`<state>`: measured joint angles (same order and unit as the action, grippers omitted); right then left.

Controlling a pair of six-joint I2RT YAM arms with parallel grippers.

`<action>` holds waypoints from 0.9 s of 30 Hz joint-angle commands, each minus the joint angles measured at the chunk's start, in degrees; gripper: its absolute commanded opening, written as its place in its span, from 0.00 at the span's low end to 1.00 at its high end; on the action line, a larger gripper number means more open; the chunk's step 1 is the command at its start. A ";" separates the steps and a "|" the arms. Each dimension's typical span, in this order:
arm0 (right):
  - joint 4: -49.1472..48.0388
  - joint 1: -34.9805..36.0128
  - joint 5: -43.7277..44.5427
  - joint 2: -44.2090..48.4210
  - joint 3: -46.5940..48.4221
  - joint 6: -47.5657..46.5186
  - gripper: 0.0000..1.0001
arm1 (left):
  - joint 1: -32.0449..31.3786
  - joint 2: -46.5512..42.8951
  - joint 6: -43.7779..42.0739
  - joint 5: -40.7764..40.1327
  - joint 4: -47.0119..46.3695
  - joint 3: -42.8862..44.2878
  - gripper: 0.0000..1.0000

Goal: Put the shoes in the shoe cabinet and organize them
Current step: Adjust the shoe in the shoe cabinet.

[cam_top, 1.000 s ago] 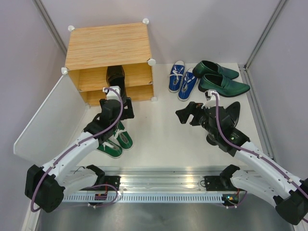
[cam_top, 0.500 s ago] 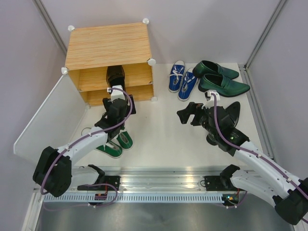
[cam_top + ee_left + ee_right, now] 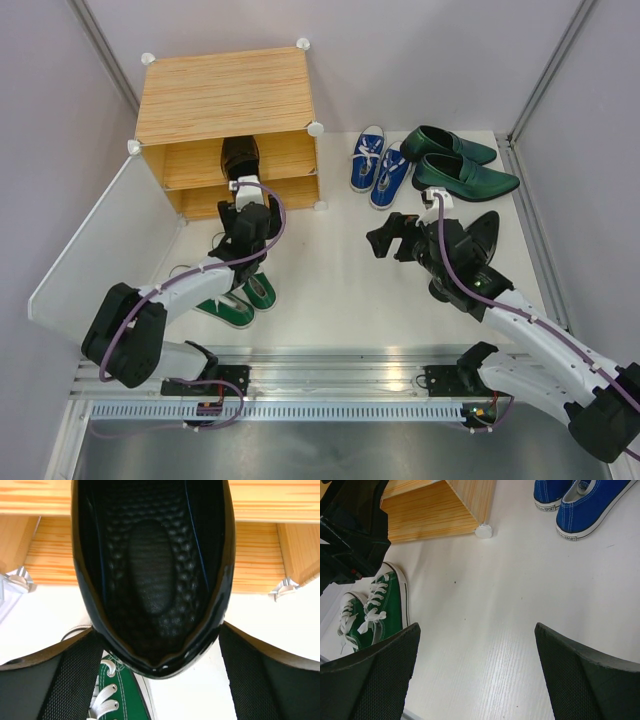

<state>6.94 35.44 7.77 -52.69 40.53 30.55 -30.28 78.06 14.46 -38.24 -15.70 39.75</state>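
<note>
The wood-grain shoe cabinet [image 3: 225, 95] stands at the back left, its frosted door [image 3: 95, 245] swung open. One shiny black boot [image 3: 240, 155] stands at the cabinet's open front. In the left wrist view the boot's opening [image 3: 152, 575] fills the upper middle of the frame. My left gripper [image 3: 243, 200] [image 3: 157, 680] is open, and its fingers [image 3: 70, 680] flank the boot's back rim. The green sneakers [image 3: 235, 295] [image 3: 117, 695] lie under the left arm. My right gripper [image 3: 392, 238] [image 3: 477, 675] hangs open over bare floor. A second black boot [image 3: 490, 228] lies beside the right arm.
Blue sneakers [image 3: 380, 165] [image 3: 575, 500] and dark-green loafers [image 3: 460, 165] sit at the back right. The right wrist view also shows the green sneakers [image 3: 375, 607], the cabinet's corner [image 3: 430, 515] and the left arm [image 3: 350, 530]. Purple walls close in both sides.
My left gripper has moved forward to the cabinet, and its fingers are now either side of the standing boot. The right gripper has hardly moved.
</note>
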 commanded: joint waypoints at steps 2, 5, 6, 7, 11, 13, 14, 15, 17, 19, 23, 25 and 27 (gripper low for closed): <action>-1.40 -0.46 0.05 0.04 0.25 -0.84 0.98 | 0.22 -0.10 -3.29 -2.37 -4.42 1.65 0.92; -1.49 -0.55 0.05 0.04 0.07 -0.75 0.98 | 0.84 -0.54 -4.35 -2.19 -4.77 1.74 0.79; -1.58 -0.55 0.14 0.04 -0.02 -0.84 0.98 | 1.45 -0.72 -4.52 -1.93 -4.69 1.82 0.75; -1.58 -0.55 0.14 0.04 -0.02 -0.75 0.98 | 1.80 -0.89 -4.61 -1.49 -4.69 1.91 0.65; -1.58 -0.64 0.05 0.39 -0.10 -0.75 0.98 | 3.65 -2.12 -3.91 1.06 -3.90 1.83 0.40; -1.49 -0.72 0.05 0.39 -0.10 -0.66 0.97 | 4.44 -3.61 -3.82 1.67 -2.85 2.17 0.26; -1.58 -0.72 0.05 0.57 -0.19 -0.66 0.98 | 4.62 -4.31 -3.82 1.76 -2.41 2.44 0.20; -1.49 -0.72 0.14 0.57 -0.19 -0.66 0.98 | 4.97 -5.02 -3.91 1.94 -1.79 2.70 0.15; -1.58 -0.81 0.14 0.65 -0.28 -0.75 0.97 | 5.32 -7.30 -4.44 2.20 0.14 3.76 0.06; -1.49 -0.55 0.05 0.66 -0.28 -0.75 0.97 | 6.20 -8.71 -4.09 2.29 3.55 5.33 0.02; -1.58 -0.72 0.05 1.62 -0.46 -0.66 0.97 | 9.09 -12.14 -2.42 4.84 8.40 6.83 0.02; -1.58 -0.72 0.31 1.97 -0.81 -0.66 0.97 | 11.03 -13.72 -2.33 5.89 9.54 7.27 0.02; -1.58 -0.72 0.66 2.32 -0.98 -0.84 0.97 | 12.87 -14.43 -2.07 6.25 12.44 8.67 0.02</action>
<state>6.87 34.96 7.81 -51.59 40.12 30.55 -20.25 66.11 11.70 -30.92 -6.04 44.56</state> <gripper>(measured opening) 0.974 0.734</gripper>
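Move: The black shoe pokes toe-first onto the cabinet's middle shelf, its heel between the left hand's open fingers and its middle about 10 cm ahead, 1 cm left and slightly higher. The shelf's front edge is some 5 cm ahead, centred and just below. The nearer green sneaker lies about 13 cm back, 2 cm left and 15 cm below. From the right hand, the black shoe is roughly 33 cm left, 16 cm ahead, 5 cm lower. The left fingers close on the black shoe's heel, then lift it about 7 cm and carry it 5 cm left. ##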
